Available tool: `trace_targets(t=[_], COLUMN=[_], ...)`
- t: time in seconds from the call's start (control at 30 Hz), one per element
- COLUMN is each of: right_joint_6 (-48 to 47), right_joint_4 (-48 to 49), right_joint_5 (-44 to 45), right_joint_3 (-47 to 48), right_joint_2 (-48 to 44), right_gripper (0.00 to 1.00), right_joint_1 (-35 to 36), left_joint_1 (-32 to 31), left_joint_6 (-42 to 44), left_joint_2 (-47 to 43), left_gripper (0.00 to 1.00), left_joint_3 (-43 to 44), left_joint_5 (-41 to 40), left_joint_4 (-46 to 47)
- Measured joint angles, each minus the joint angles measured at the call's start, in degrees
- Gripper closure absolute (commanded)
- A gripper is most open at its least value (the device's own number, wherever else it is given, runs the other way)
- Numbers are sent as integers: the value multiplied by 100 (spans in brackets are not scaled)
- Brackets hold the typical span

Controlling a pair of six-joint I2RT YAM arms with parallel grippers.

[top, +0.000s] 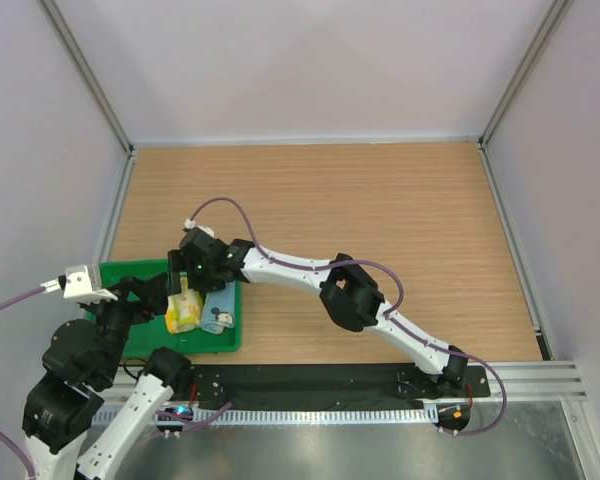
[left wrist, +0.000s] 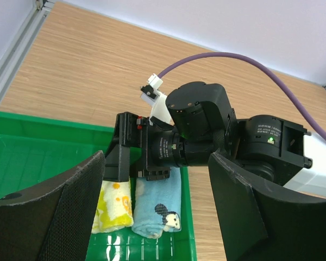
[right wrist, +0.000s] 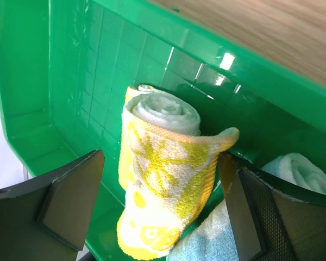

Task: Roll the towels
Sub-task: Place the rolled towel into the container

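Observation:
Two rolled towels lie side by side at the right end of the green tray [top: 130, 270]. The yellow-cream towel [right wrist: 163, 179] sits between the fingers of my right gripper [right wrist: 160, 209], which is open around it; the left finger [right wrist: 70, 196] stands apart from it and the right finger [right wrist: 250, 217] touches its loose edge. The light blue towel [left wrist: 158, 209] lies to its right against the tray wall. My left gripper [left wrist: 157, 217] hovers open and holds nothing, just left of the towels above the tray. From above, the right gripper [top: 185, 275] covers the far ends of both rolls.
The tray [left wrist: 32, 157] sits at the near left of the wooden table [top: 380, 200], close to the left wall. Both arms crowd over it, and the right arm [top: 350, 295] stretches across the table's near middle. A purple cable [left wrist: 233, 60] arcs above the right wrist.

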Motion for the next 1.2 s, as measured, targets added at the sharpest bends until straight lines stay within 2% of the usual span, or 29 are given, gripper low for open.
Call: trace_targets(t=[0.7, 1.03, 1.2], right_joint_6=[-195, -387, -614], right_joint_4=[-1121, -1172, -1010], right_joint_5=[748, 809, 951], right_joint_3=[354, 326, -286], right_joint_2=[-269, -876, -1589], right_gripper=[5, 4, 4], right_joint_1=[-98, -103, -103], left_joint_1=[0, 0, 0], left_joint_6=[15, 22, 105], left_joint_2=[76, 400, 570], left_gripper=[23, 23, 23], left_joint_3=[0, 20, 138], left_joint_5=[24, 105, 149], left_joint_4=[0, -2, -7])
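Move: The yellow rolled towel already lies in the green container beneath my open right fingers, about 5 cm back, 1 cm left and 4 cm down from that hand. The blue rolled towel lies beside it, some 8 cm to my right hand's right and 4 cm back. The container's middle is roughly 5 cm left, 6 cm back and 4 cm down. From my left hand, the yellow towel is about 5 cm ahead, 2 cm right and 28 cm below. With my right fingers kept wide open, I ease low across the container, about 3.5 cm right and 2 cm forward, dipping the fingertips a little. Then I lift away from the yellow towel, climbing faster to about 11 cm up in all, drifting a bit farther right at the end while the wrist rolls some 10 degrees. ##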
